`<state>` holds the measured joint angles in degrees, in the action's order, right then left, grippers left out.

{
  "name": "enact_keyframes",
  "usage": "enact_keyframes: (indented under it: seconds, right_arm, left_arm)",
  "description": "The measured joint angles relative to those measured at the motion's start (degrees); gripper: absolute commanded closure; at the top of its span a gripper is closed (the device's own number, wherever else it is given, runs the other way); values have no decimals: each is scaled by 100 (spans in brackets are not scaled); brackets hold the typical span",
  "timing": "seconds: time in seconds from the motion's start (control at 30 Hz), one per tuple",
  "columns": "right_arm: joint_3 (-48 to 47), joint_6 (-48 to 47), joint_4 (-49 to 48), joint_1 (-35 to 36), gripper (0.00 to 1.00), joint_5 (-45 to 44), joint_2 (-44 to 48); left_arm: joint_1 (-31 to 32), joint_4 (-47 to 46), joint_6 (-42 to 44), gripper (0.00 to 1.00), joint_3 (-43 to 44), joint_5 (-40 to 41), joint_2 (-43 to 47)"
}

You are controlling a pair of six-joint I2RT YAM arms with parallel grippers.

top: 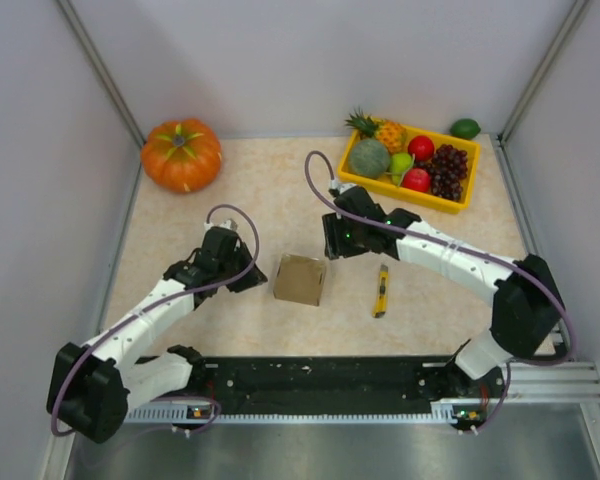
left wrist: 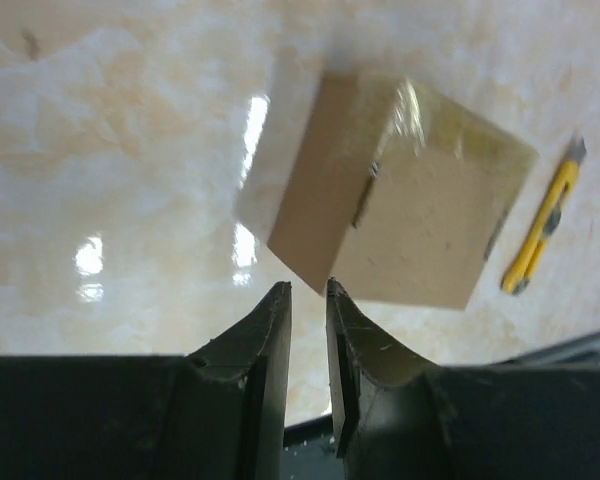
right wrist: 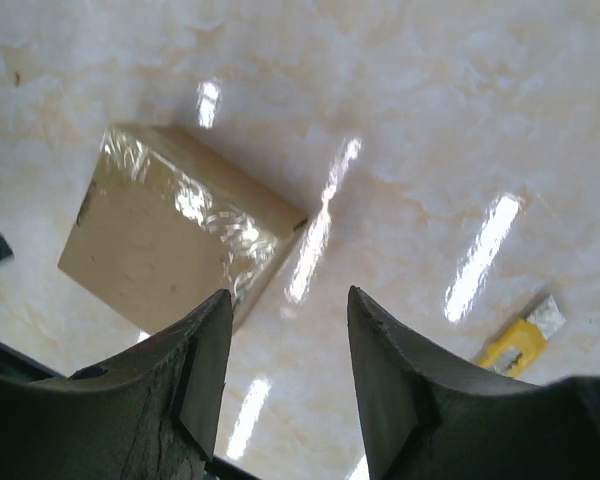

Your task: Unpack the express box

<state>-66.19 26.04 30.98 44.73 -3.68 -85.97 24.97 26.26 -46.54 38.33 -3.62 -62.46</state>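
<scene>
The express box [top: 300,280] is a small brown carton sealed with clear tape, standing closed mid-table. It also shows in the left wrist view [left wrist: 410,210] and the right wrist view [right wrist: 170,240]. My left gripper [top: 257,280] sits just left of the box; its jaws [left wrist: 305,288] are nearly together with only a narrow gap and hold nothing. My right gripper [top: 332,250] hovers just behind the box's far right corner. It is open and empty [right wrist: 288,292], with the box to its left.
A yellow utility knife [top: 381,290] lies right of the box and shows in both wrist views [left wrist: 545,225] [right wrist: 515,345]. An orange pumpkin [top: 182,154] stands back left. A yellow tray [top: 435,200] of fruit is back right, a lime [top: 465,128] behind it. Walls enclose the table.
</scene>
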Motion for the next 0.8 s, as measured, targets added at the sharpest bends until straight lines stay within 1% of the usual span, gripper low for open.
enact_keyframes:
  seconds: [0.13, 0.27, 0.37, 0.47, 0.6, 0.8]
  right_arm:
    - [-647, -57, -22, -107, 51, -11, -754]
    - [-1069, -35, -31, -116, 51, 59, -1558]
    - [-1172, 9, -13, -116, 51, 114, -1982]
    - [-1176, 26, 15, -114, 52, 177, -2131]
    - [-1115, 61, -24, -103, 51, 280, -2098]
    - [-498, 129, 0, 22, 51, 389, -1703]
  left_arm:
    - [348, 20, 317, 78, -251, -568, 306]
    - [577, 31, 529, 79, -367, -1012, 127]
    - [651, -81, 586, 76, -404, -1248, -129]
    - [697, -273, 603, 77, -404, -1384, -452]
    - [702, -350, 597, 75, -369, -1222, -835]
    - [522, -308, 645, 73, 28, -824, -1174]
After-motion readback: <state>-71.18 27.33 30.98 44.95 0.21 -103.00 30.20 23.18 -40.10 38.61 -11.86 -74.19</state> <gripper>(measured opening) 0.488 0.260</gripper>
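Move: The brown box lies flat between the two hands. Its middle is about 9 cm to the right of the left hand, 3 cm ahead and 6 cm below it, and some 7 cm to the left of the right hand, level with it fore and aft and 10 cm below. From the right hand, the yellow cutter lies about 11 cm to the right, 1 cm back and 12 cm down; the yellow crate is some 32 cm ahead and 19 cm to the right. The box is swivelled clockwise between opposed fingertips. The left hand, nearly shut, first swings back about 6 cm and right while sinking and yawing some 20 degrees clockwise, then pushes forward along the box's left side. The right, still half open, reaches forward and left, drops about 7 cm to the box's right side, then draws back 4 cm, fingers tipping down slightly. ##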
